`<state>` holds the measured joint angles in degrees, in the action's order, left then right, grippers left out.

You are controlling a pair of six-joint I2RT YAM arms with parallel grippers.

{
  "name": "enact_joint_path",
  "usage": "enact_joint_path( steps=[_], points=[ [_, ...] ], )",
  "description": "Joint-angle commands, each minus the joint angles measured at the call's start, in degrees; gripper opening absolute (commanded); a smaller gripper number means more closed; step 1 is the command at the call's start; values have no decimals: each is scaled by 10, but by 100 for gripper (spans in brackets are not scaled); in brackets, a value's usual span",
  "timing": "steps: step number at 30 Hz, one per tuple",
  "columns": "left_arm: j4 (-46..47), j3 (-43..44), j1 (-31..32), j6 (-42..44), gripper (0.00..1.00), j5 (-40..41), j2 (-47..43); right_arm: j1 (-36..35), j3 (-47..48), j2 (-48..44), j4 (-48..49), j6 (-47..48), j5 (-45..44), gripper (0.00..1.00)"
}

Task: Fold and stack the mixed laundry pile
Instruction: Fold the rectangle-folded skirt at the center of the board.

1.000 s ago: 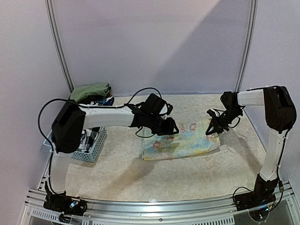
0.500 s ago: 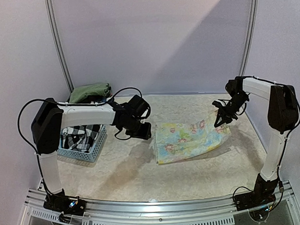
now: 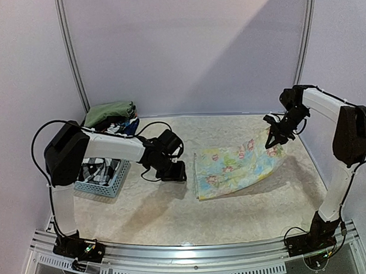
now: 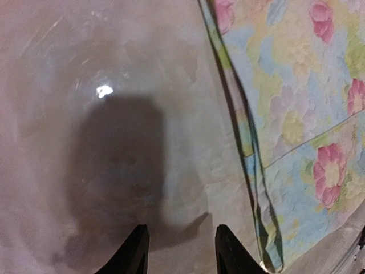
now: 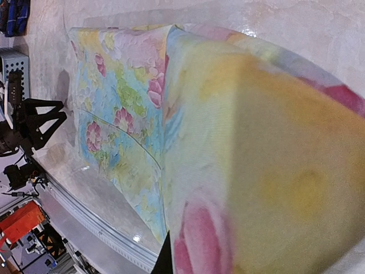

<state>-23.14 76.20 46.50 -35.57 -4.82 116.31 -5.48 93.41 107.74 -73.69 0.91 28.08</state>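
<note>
The pale yellow-green floral cloth (image 3: 232, 167) lies spread on the table right of centre, and its right corner is lifted. My right gripper (image 3: 273, 140) is shut on that raised corner. In the right wrist view the floral cloth (image 5: 256, 171) fills most of the frame, and only one dark fingertip (image 5: 166, 260) pokes out under it. My left gripper (image 3: 175, 172) hangs low over bare table just left of the cloth, open with nothing between its fingers (image 4: 134, 254). The floral cloth's left hem (image 4: 251, 165) runs beside it. A checked shirt (image 3: 95, 167) sits in the basket.
A light blue perforated basket (image 3: 110, 181) stands at the left edge. Behind it lie an olive-green piece (image 3: 110, 110) and a dark blue piece (image 3: 129, 122). The metal rail (image 3: 193, 263) runs along the near edge, and the enclosure walls stand close to the right arm.
My left gripper has drawn back to the left, off the cloth. My right gripper has carried its corner to the right and farther back, dragging the floral cloth rightward.
</note>
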Motion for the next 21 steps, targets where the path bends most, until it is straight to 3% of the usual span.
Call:
enact_joint_path(
  steps=[1,10,21],
  points=[
    [79,-24,8,-60,41,-67,25,-25,-2,-32,9,-48,-23,0],
    [118,-41,21,-92,40,-82,36,-102,15,-23,27,-150,-132,0],
    [156,-57,24,-116,40,-89,44,-203,96,33,27,-194,-111,0]
  ],
)
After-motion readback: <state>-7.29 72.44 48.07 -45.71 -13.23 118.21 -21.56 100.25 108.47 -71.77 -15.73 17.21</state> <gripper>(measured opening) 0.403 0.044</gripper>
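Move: The skirt's left edge, still flat on the board, runs about 5 cm to the right of the left fingers, with its middle some 2 cm farther out and about 3 cm lower. The edge's near corner is 6 cm back and 6 cm right of that hand, and its far corner 12 cm ahead and 4 cm right. For the right hand, which already holds up the skirt's right end, that edge is about 26 cm left, level, and 15 cm below. Keeping its pinch on the skirt's raised right end, the right hand carries the cloth about 8 cm left towards the flat left edge, rising nearly 2 cm late on while its fingers turn slightly steeper. Meanwhile the left hand goes about 5 cm right at constant height, fingers staying part open and tips swinging some 15 degrees to the right, up to the skirt's left edge; contact there can't be made out. ##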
